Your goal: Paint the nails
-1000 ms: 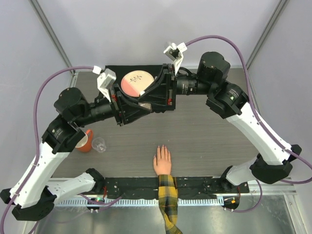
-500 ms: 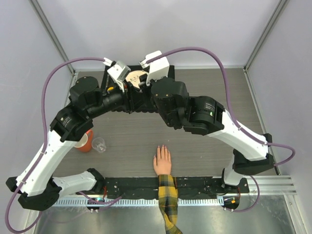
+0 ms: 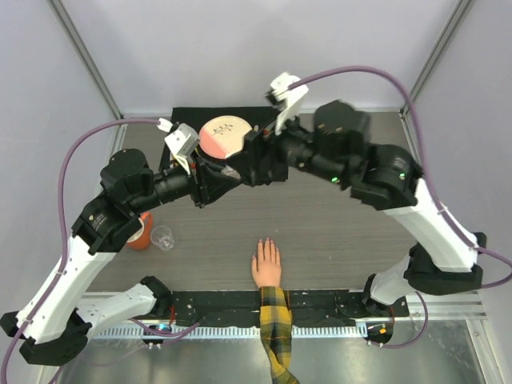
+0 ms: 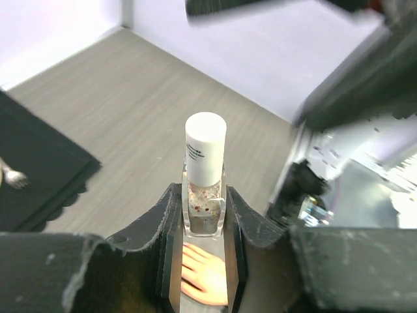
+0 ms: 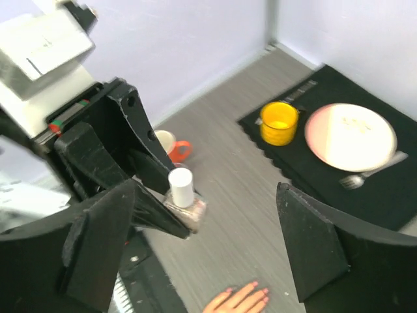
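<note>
A small clear bottle with a white cap stands upright between the fingers of my left gripper, which is shut on its glass body above the table. My right gripper faces it, open wide, its fingers well apart either side of the bottle and touching nothing. The flesh-coloured hand with a yellow-and-black plaid sleeve lies flat at the table's near edge, fingers pointing away. Its pinkish nails show below both grippers. From above, both grippers meet near the mat's front.
A black mat at the back holds a pink plate, a yellow cup and a fork. An orange mug and a small clear glass stand at the left. Cage posts frame the table.
My right gripper has gone from nearly shut to wide open. Both arms shifted a little but stayed over the mat's front. The left grip on the bottle and the hand are unchanged.
</note>
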You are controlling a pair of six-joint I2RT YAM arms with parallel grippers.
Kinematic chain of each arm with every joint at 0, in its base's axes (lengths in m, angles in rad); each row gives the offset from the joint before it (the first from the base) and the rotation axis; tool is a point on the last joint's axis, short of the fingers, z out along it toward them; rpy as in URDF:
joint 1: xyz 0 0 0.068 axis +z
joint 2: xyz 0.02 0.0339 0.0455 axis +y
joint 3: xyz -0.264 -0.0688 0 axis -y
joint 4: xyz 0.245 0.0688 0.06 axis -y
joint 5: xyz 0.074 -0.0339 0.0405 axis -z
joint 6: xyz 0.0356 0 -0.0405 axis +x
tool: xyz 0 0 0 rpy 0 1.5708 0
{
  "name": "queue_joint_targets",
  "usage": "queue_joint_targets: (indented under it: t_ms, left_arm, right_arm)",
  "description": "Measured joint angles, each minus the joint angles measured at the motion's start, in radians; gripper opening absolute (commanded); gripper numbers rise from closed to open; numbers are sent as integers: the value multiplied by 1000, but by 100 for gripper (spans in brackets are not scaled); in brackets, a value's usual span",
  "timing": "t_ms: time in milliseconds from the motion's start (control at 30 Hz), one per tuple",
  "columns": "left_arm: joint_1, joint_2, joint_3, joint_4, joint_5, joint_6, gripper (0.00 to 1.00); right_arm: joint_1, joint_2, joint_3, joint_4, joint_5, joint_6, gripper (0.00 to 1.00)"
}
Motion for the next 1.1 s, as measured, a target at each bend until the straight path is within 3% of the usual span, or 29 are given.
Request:
queue_joint_targets:
  t_ms: [100,200,300,467,600,833,933,967,1100]
  left_arm:
    - [0,-28,-19,5,54,-26,0]
    - [0,-44,-19,30,129,-63,0]
    - [0,-50,-19,99,235,-129,0]
    - [0,-49,-40,232,367,-249,0]
    - [0,-45,-51,302,420,-317,0]
    - [1,-45,-52,357,454,-372,0]
    - [1,-45,-52,362,447,-373,0]
    - [1,-45,-52,362,444,-372,0]
    - [1,-41,-41,332,401,-359,0]
  right_arm:
    - [-137,-71,-35,26,-257,21,93]
    - [-236,-94,-36,55,-476,42,81]
    - [-286,-84,-37,99,-715,80,69]
    - [-327,-70,-138,246,-1007,206,65]
    - [-335,-65,-225,349,-1120,295,61]
    - [-335,-69,-321,550,-1230,437,46]
    - [-335,-70,-346,625,-1258,491,35]
    - [-335,-71,-351,640,-1262,500,23]
    - [-335,-74,-375,702,-1275,522,1]
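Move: My open right hand is just clear of the nail polish bottle's white cap: the cap is level with it fore and aft, about 3 cm to its left and 4 cm lower. My left fingers already hold the bottle's body, so the cap stands about 3 cm straight above them. From my right hand, the hand with the nails is some 2 cm back, 6 cm right and 48 cm below, and the plate about 33 cm ahead, 6 cm left and equally low. My right hand winds back for a fresh grip: it swings out a little to the right and up, then back about 8 cm with a slight return left, turning some 50 degrees counter-clockwise, and its wide-open fingers close to pinch the cap. Keeping its hold on the bottle, my left hand carries it back about 8 cm and up 6 towards those fingers, turning about 25 degrees clockwise and rolling its left side down. ##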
